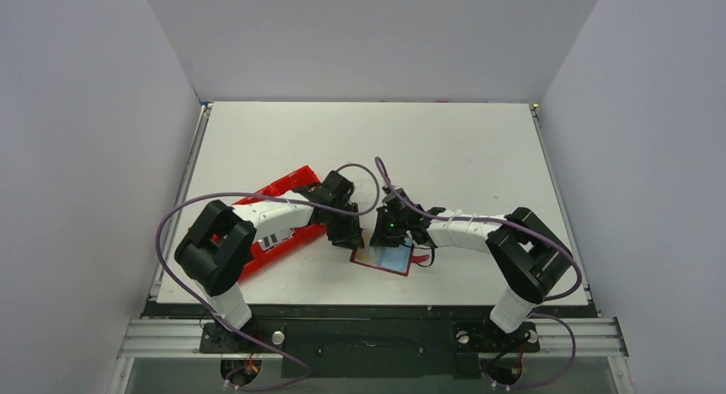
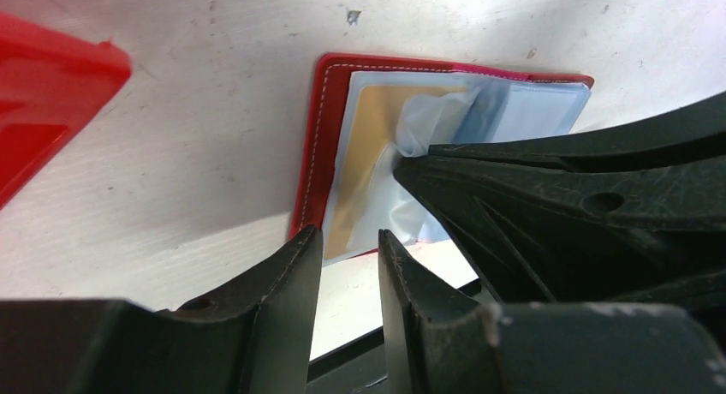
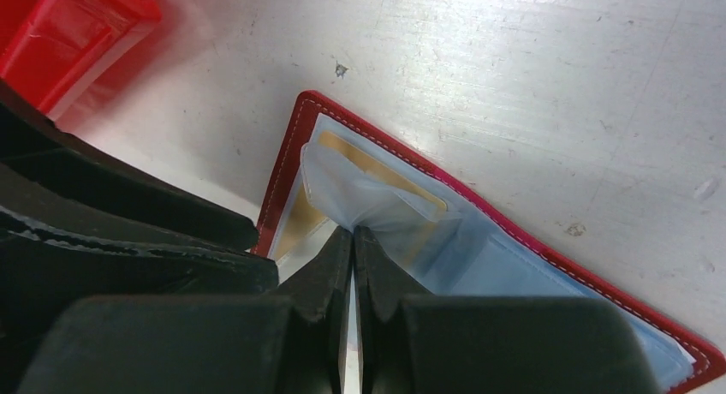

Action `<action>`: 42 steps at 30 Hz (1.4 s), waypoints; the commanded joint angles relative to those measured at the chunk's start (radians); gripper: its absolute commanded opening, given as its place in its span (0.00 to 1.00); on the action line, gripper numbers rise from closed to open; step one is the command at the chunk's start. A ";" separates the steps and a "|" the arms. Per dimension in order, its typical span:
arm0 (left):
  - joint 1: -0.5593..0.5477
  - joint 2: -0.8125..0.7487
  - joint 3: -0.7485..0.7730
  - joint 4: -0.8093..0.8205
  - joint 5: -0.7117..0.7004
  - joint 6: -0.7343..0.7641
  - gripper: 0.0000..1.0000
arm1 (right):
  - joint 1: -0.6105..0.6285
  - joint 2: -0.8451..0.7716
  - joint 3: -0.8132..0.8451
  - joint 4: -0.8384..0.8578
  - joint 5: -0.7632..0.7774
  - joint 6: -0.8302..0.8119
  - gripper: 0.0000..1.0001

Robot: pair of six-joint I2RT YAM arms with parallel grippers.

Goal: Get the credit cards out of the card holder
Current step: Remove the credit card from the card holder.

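Note:
The card holder (image 1: 383,259) lies open on the table, dark red with pale blue-grey sleeves. My right gripper (image 3: 353,231) is shut, pinching a bunched-up sleeve (image 3: 342,188) and lifting it a little. A tan-gold credit card (image 2: 377,120) shows inside that sleeve, also visible in the right wrist view (image 3: 389,178). My left gripper (image 2: 349,235) stands open with a narrow gap at the holder's near edge (image 2: 312,154). The card's lower end sits just beyond its tips, and nothing is between them. From above, the two grippers, left (image 1: 347,235) and right (image 1: 381,240), meet over the holder.
A bright red compartment tray (image 1: 282,188) lies left of the holder, partly under the left arm, with a pale striped card (image 1: 272,238) in it. Its corner shows in the left wrist view (image 2: 43,94). The table's front edge runs just in front of the holder.

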 commanded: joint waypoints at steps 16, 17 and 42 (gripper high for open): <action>-0.031 0.068 0.070 0.056 0.031 -0.019 0.14 | -0.044 0.054 -0.091 0.009 -0.077 0.025 0.07; -0.031 0.066 0.072 0.053 0.024 -0.021 0.09 | -0.044 0.042 -0.086 -0.001 -0.066 0.025 0.12; -0.175 0.005 0.122 0.119 -0.060 -0.085 0.00 | -0.115 -0.479 -0.160 -0.457 0.204 0.045 0.46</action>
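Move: The free edge of the clear sleeve, bunched in the right gripper's tips, is about 3 cm to the left gripper's right and 1 cm lower. The gold card lies some 2 cm right of and 2 cm below the left gripper, the card holder's middle 5 cm right, 2 cm back and 3 cm below. From the right gripper, whose closed pads already hold it, the sleeve reaches about 1 cm left; the red strap is about 13 cm right, 5 cm back, 2 cm down. Hold the sleeve with the right gripper while you bring the left one about 2 cm right and 1 cm down beside its tips, and shut the left on the sleeve. Then open the right, draw it off some 11 cm to its right and upward, and swing the left right and up, keeping the sleeve pinched. ##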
